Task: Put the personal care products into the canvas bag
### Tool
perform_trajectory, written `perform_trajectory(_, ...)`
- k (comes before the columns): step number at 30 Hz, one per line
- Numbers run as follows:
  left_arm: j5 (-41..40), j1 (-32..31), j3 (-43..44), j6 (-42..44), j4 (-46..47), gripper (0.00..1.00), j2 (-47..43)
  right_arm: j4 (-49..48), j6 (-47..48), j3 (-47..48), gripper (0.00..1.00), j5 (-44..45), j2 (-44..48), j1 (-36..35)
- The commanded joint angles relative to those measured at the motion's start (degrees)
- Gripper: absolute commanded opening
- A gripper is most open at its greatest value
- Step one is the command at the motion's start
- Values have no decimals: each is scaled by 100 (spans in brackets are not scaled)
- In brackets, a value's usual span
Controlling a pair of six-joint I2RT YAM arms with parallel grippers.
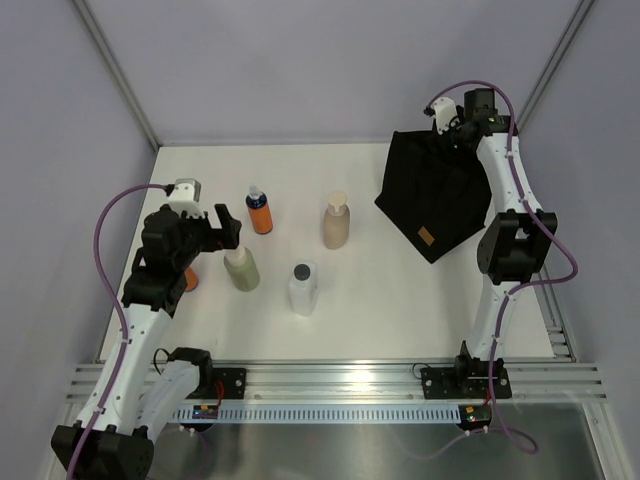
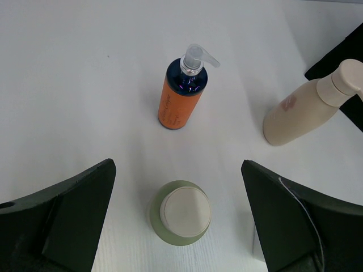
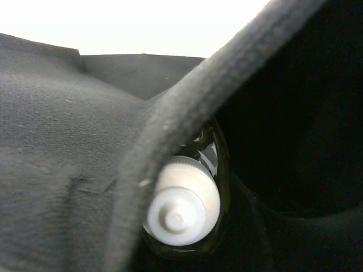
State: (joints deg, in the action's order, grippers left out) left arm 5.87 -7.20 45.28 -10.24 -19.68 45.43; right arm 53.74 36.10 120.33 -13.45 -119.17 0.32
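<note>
My left gripper [image 1: 222, 228] is open and empty, hovering over the olive-green bottle [image 1: 241, 268]. In the left wrist view the gripper [image 2: 177, 165] has that bottle [image 2: 180, 212] between its spread fingers [image 2: 74, 209], untouched. One orange bottle with a blue cap [image 1: 259, 212] [image 2: 180, 96] stands beyond it; a second orange bottle [image 1: 190, 279] is mostly hidden behind my left arm. The beige bottle [image 1: 336, 222] [image 2: 306, 110] and the white bottle with black cap [image 1: 303, 288] stand mid-table. My right gripper [image 1: 455, 130] is at the top of the black canvas bag [image 1: 437, 195]. The clear amber-filled bottle [image 3: 181, 207] shows inside the bag [image 3: 51, 141].
The bag's loop handle [image 3: 187, 107] crosses the right wrist view close to the camera. A brown label [image 1: 426, 237] is on the bag's near side. Grey walls enclose the white table [image 1: 380, 300] at left, back and right; a metal rail [image 1: 340, 380] runs along the near edge.
</note>
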Motion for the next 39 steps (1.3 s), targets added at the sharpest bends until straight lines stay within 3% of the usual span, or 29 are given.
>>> perform_trajectory(1, 178, -36, 236, 128, 219, 99, -104, -470, -243, 183, 75, -342, 114, 3)
perform_trajectory(4, 274, -44, 218, 136, 272, 99, -122, -206, -296, 359, 87, -588, 193, -5)
perform_trajectory(7, 327, -53, 227, 145, 272, 99, -105, 145, -296, 526, 92, -939, 421, -5)
perform_trajectory(8, 353, -62, 227, 145, 272, 99, -96, 277, -183, 587, 99, -1183, 508, 3)
perform_trajectory(14, 607, -62, 227, 119, 325, 99, -87, 1552, 486, 975, 100, -1607, 430, -356)
perform_trajectory(16, 818, -62, 210, 119, 377, 99, -87, 1395, 259, 799, 99, -1669, 404, -523)
perform_trajectory(23, 2567, -80, 60, -145, 1035, 99, -78, 656, -1953, 974, 100, -1846, 88, -910)
perform_trajectory(30, 3034, -185, 130, -663, 1449, 99, 264, 479, -1739, 869, 100, -1108, 579, -893)
perform_trajectory(33, 2781, -631, 454, -681, 1074, 99, 694, 1066, -1019, 1079, 99, -1168, 834, -762)
perform_trajectory(35, 1956, -1375, 955, -410, 757, 99, 1053, 1296, -703, 1132, 99, -1491, 1035, -630)
perform_trajectory(39, 576, -2258, 1676, -557, 343, 99, 1740, 1499, -595, 1089, 100, -2082, 1449, -208)
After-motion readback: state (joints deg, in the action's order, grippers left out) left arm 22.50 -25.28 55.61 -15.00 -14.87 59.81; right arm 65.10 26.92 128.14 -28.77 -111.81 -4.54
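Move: From the left hand, the beige pump bottle stands about 25 cm right, 10 ahead and 14 below; equally low are the white bottle, 15 right and 8 back, and the orange bottle, 5 right and 14 ahead. The right hand is in the mouth of the canvas bag, whose middle lies 4 cm back, 4 left and 8 below; the clear bottle is straight ahead 2 and 6 below. Leftward about 12 cm and rising, slightly back, the right hand opens wide to let go of the clear bottle and sweeps against the bag's left side, rolling some 20 degrees, then climbs farther while easing back right. The empty left hand, fingers open, swings about 15 cm right towards the beige pump bottle, gathering speed and turning clockwise some 30 degrees. ##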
